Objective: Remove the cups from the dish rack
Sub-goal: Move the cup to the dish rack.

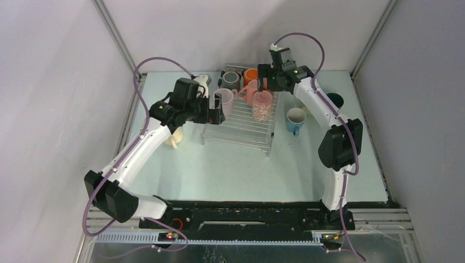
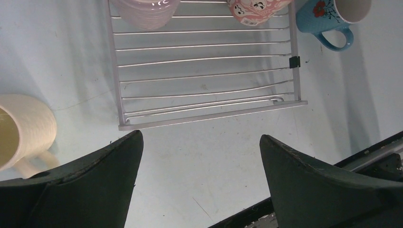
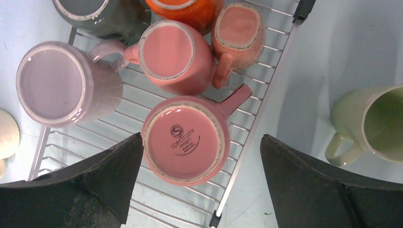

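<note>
The dish rack [image 1: 241, 129] of silvery wires stands mid-table. Upside down on it are several cups: lilac [image 3: 62, 83], grey [image 3: 95, 12], orange [image 3: 187, 9], pink [image 3: 173, 54], a small speckled pink one [image 3: 237, 28] and a patterned pink one [image 3: 185, 145]. My right gripper [image 3: 202, 161] hangs open above the patterned pink cup [image 1: 262, 105], at the rack's right edge, touching nothing. My left gripper [image 2: 199, 161] is open over bare table at the rack's [image 2: 204, 71] near-left corner, with the lilac cup [image 2: 147, 9] beyond it.
On the table stand a cream cup [image 2: 23, 128] left of the rack, a blue flowered cup [image 1: 296, 119] and a pale green cup [image 3: 370, 123] right of it, and a dark cup [image 1: 335, 100] farther right. Grey walls close in three sides.
</note>
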You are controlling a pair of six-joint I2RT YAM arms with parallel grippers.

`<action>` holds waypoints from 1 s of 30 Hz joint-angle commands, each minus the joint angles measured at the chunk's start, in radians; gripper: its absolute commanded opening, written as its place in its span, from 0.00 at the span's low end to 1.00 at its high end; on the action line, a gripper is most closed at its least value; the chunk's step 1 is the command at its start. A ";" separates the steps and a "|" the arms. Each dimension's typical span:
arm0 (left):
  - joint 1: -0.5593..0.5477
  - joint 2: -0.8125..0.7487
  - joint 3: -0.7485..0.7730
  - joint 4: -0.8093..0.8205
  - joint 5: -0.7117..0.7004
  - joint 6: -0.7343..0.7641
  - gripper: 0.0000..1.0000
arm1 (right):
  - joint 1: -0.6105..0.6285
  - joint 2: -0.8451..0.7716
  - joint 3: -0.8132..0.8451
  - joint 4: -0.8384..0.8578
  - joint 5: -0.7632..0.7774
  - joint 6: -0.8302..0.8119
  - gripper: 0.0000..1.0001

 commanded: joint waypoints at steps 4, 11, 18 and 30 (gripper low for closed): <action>-0.027 0.008 -0.006 0.035 -0.001 -0.016 1.00 | -0.067 0.075 0.184 -0.105 -0.024 0.074 1.00; -0.039 0.017 -0.006 0.035 -0.005 -0.022 1.00 | -0.114 0.174 0.322 -0.224 -0.015 0.197 0.97; -0.061 0.034 0.003 0.035 -0.011 -0.030 1.00 | -0.167 0.176 0.278 -0.196 -0.058 0.341 0.82; -0.085 0.051 0.001 0.040 -0.020 -0.047 1.00 | -0.183 0.149 0.123 -0.050 -0.150 0.497 0.66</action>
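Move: The pink patterned mug on the rack is almost right under my right hand, about 9 cm down and 1 cm to the left, its handle sticking out ahead and to the right. Beyond it, the plain pink mug stands some 8 cm ahead and 4 cm left of my hand, and the small terracotta cup 11 cm ahead and 1 cm right. The blue cup stands on the table 9 cm right and 2 cm back. From my left hand the patterned mug lies roughly 12 cm ahead, 13 cm right and 12 cm down. I swing my right hand forward and to the right, about 4 cm and 5 cm, then sink it about 5 cm beside the patterned mug's handle. On the way I turn it some 20 degrees clockwise, tip it further down and roll its left side up, drawing the fingers in to about two thirds open around the handle. My open left hand drifts nearly 3 cm right, sinking slightly. ##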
